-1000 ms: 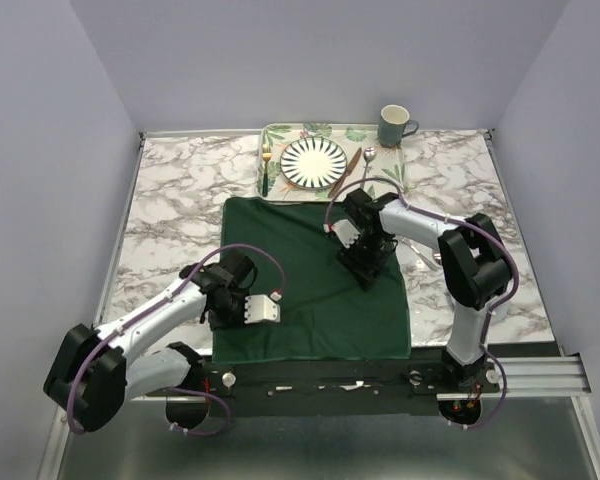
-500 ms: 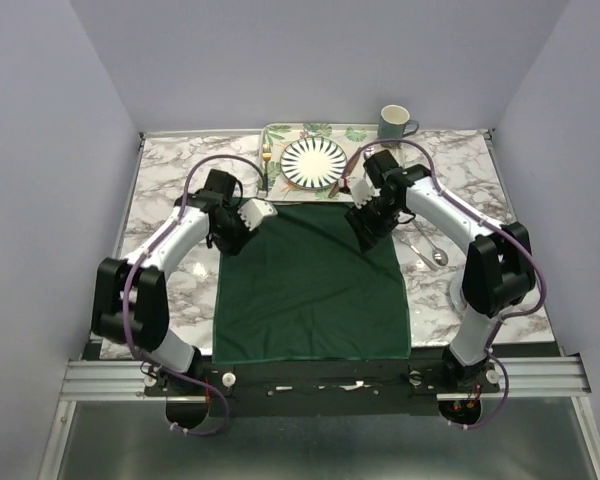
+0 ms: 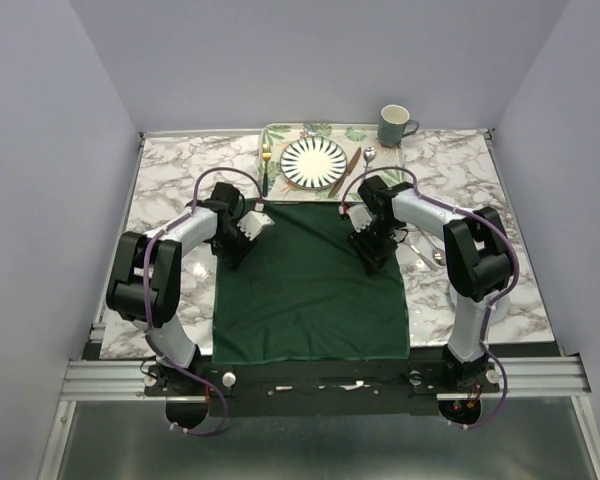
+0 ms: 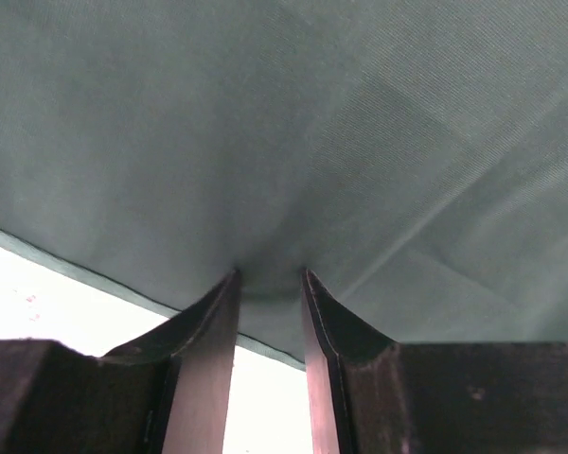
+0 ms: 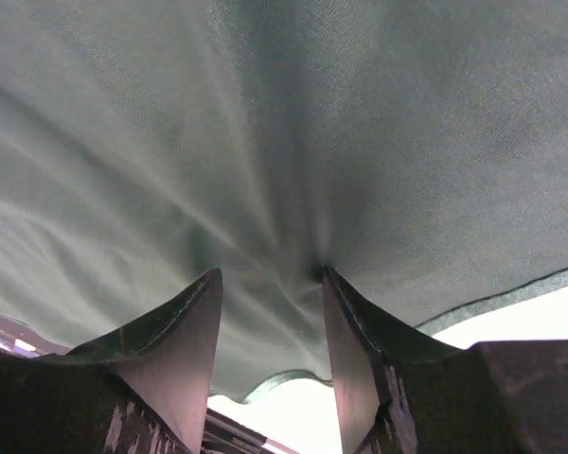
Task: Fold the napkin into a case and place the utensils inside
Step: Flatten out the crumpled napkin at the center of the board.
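The dark green napkin (image 3: 310, 290) lies spread flat on the marble table, and no case is in view. My left gripper (image 3: 237, 248) stands on its left edge near the far corner. In the left wrist view its fingertips (image 4: 270, 274) press into the napkin (image 4: 293, 123), slightly apart, with a small pucker between them. My right gripper (image 3: 376, 256) stands near the far right corner. Its jaws (image 5: 270, 272) are apart on the rumpled napkin (image 5: 293, 123). The gold fork (image 3: 266, 166), brown knife (image 3: 344, 173) and silver spoon (image 3: 368, 158) lie on the tray.
The leaf-patterned tray (image 3: 280, 133) at the back holds a striped plate (image 3: 315, 162). A grey-green mug (image 3: 393, 126) stands at its right end. Bare marble (image 3: 170, 190) flanks the napkin on the left; other cutlery lies on the right.
The left gripper swung from the napkin's near left edge up to its far left corner. The right gripper went from mid-napkin to the far edge, then came back a little.
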Tool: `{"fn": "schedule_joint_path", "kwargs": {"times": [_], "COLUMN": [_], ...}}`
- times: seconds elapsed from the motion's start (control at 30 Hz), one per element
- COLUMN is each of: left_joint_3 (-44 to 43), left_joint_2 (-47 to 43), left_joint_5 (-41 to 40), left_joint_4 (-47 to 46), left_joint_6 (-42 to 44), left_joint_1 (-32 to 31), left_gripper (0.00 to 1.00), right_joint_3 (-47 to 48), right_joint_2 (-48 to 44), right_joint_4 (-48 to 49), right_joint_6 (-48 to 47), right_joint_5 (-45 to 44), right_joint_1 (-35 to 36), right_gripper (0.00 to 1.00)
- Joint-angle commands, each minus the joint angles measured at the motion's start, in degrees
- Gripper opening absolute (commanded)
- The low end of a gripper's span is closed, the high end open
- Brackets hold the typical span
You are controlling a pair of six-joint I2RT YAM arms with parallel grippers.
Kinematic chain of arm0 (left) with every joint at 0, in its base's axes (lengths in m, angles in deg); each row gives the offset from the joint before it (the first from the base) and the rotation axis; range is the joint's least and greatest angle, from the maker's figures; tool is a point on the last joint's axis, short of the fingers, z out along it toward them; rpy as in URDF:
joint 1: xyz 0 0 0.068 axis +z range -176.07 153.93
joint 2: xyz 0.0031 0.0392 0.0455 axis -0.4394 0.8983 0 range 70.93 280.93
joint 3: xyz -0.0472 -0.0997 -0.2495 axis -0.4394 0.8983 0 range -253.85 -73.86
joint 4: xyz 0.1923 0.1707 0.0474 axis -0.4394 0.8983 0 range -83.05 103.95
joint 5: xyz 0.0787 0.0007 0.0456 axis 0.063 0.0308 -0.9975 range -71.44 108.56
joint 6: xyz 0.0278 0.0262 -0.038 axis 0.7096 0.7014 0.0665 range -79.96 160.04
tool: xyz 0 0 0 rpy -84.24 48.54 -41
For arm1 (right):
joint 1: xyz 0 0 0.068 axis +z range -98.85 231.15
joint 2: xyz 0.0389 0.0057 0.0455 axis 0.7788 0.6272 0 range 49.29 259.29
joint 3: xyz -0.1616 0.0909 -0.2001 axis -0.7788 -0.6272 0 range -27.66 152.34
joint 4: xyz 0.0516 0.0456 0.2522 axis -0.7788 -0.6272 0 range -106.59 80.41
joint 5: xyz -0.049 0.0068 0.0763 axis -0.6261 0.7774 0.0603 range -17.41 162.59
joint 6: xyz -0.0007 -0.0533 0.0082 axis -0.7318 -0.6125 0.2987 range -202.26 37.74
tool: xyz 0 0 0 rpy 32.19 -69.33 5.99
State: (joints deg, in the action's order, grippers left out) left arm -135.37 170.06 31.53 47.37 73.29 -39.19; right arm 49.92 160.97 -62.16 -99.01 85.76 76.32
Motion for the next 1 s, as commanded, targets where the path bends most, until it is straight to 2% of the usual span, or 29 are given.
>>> {"fn": "schedule_joint_path", "kwargs": {"times": [0.0,0.23,0.33,0.4,0.53,0.6,0.77,0.97], "left_joint_3": [4.9,8.9,5.7,1.9,-10.5,-13.3,-20.6,-25.4], "left_joint_2": [-3.9,-9.6,-13.0,-12.9,-8.0,-6.1,1.5,8.2], "left_joint_5": [-1.0,2.7,5.7,8.9,13.0,12.3,10.1,7.6], "left_joint_4": [1.1,8.2,9.2,8.6,4.3,1.4,-3.0,-4.2], "left_joint_6": [1.5,5.7,5.8,2.8,-5.7,-11.0,-14.8,-17.2], "left_joint_1": [-0.1,-0.1,1.6,4.6,9.6,11.0,12.7,14.1], "left_gripper": [0.39,0.38,0.45,0.51,0.56,0.57,0.6,0.61], "right_joint_3": [-3.9,-8.5,-8.0,-4.8,4.8,8.5,17.9,23.4], "right_joint_2": [-1.5,-6.4,-9.5,-11.4,-9.7,-7.5,-2.0,5.0], "right_joint_4": [-0.5,-5.2,-6.4,-5.7,-4.5,-2.3,1.9,4.3], "right_joint_6": [-0.7,-4.5,-5.5,-4.5,-2.2,-0.3,2.7,6.0], "right_joint_5": [3.0,9.8,13.0,11.9,11.0,8.2,2.7,-1.1], "right_joint_1": [0.3,1.1,0.8,0.1,-5.8,-7.8,-12.2,-13.6], "right_gripper": [0.55,0.55,0.57,0.58,0.58,0.58,0.58,0.56]}}
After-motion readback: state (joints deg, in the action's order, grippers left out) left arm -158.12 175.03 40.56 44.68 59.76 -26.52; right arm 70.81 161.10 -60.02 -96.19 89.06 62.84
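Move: Both hands stand on the napkin, which is about 1 cm below the hand points. Its far-left corner is about 13 cm ahead of the left hand and 3 cm left, with the napkin's middle 4 cm back and 16 cm right; the tray fork is some 23 cm ahead, 7 cm left of the middle of its way to the right. From the right hand, the far-right corner is 13 cm ahead and 3 cm right, the loose spoon 5 cm ahead and 12 cm right. Back towards the robot first, both hands drag their fingertips over the napkin for about 5 cm, staying low. Then they lift off and swing forward and up, ending some 10 cm higher, above the napkin's far corners near the tray, edging outward. The wrists tilt the fingertips forward and turn outward, left counter-clockwise, right clockwise; the left fingers open wider, the right stay about half open. ##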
